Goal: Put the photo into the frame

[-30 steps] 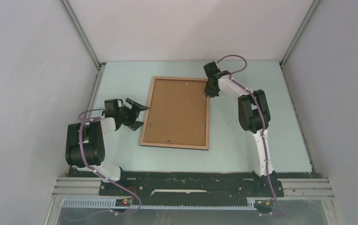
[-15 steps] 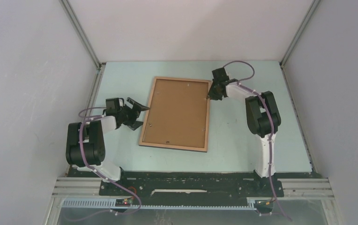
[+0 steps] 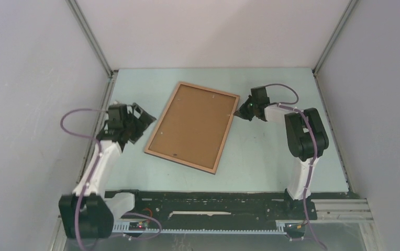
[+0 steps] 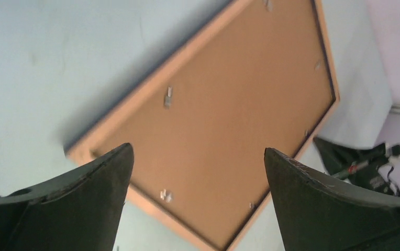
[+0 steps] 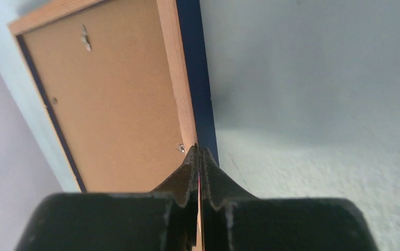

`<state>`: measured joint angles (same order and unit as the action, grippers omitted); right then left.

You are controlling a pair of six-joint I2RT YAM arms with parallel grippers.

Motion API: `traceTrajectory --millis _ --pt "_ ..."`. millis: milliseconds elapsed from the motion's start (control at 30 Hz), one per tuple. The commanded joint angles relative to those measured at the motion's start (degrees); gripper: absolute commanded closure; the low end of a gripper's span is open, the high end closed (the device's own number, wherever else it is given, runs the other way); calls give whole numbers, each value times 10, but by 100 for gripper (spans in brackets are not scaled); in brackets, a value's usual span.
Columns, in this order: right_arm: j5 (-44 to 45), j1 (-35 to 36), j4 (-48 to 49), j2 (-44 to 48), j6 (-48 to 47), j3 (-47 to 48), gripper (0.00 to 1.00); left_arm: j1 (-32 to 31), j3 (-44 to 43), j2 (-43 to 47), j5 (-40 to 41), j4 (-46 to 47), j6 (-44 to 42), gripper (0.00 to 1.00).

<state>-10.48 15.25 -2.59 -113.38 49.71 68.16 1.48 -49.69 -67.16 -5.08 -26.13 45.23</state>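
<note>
The frame point(image 3: 209, 89) lies on the table with its brown wood face up, turned askew. The photo point(image 3: 192, 125) sits inside it and shows only its plain brown fibreboard back. My right gripper point(image 3: 240, 111) is shut on the frame's right edge near the far right corner. In the right wrist view the fingers point(image 5: 199, 149) pinch the wood rim point(image 5: 179, 78), with the navy face on the other side and the photo's back point(image 5: 114, 104) to the left. My left gripper point(image 3: 140, 117) stands wide open just left of the frame, touching nothing. In its own view the fingers point(image 4: 198, 149) hang over the frame's corner point(image 4: 153, 83).
The pale green table point(image 3: 271, 162) is boxed in by grey walls on three sides. The arm bases and a black rail point(image 3: 213, 201) run along the near edge. Small metal tabs point(image 4: 167, 97) hold the board in the frame.
The right gripper has stayed shut on the frame's right edge and turned the frame clockwise. The left arm has swung left and stretched out, still open.
</note>
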Motion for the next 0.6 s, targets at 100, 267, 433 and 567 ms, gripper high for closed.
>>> traceTrajectory --millis 100,267,433,567 --pt "-13 4 34 -5 45 -6 100 -81 252 187 -11 -54 279 10" --pt "-10 4 34 4 38 -15 100 -98 289 198 30 18 342 18" --pt "-5 5 29 14 29 -17 100 -99 263 99 33 58 336 23" --pt "7 6 29 34 14 -26 100 -100 246 52 36 80 331 32"
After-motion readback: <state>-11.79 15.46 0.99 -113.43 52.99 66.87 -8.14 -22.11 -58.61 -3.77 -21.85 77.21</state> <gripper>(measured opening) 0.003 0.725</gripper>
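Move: The spot to take with the left gripper is the frame's near side just in from its left corner: some 10 cm back, 5 cm right and 13 cm below that hand. The near-left corner lies about 6 cm farther left of that spot and 2 cm farther out; the near clip sits some 6 cm to its right and 1 cm farther out. From the right gripper, whose shut tips already rest on the frame's right side, that spot is about 22 cm back and 33 cm left. Swing the left gripper quickly back and down, about 12 cm lower and a little to the right, past the frame's near side, then ease it some 3 cm forward so its fingers straddle the near rail beside the left corner. Pitch the fingers down and turn them counter-clockwise, closing them about a quarter of their opening on the way. Keep the right fingertips against the right side, nearly still. ##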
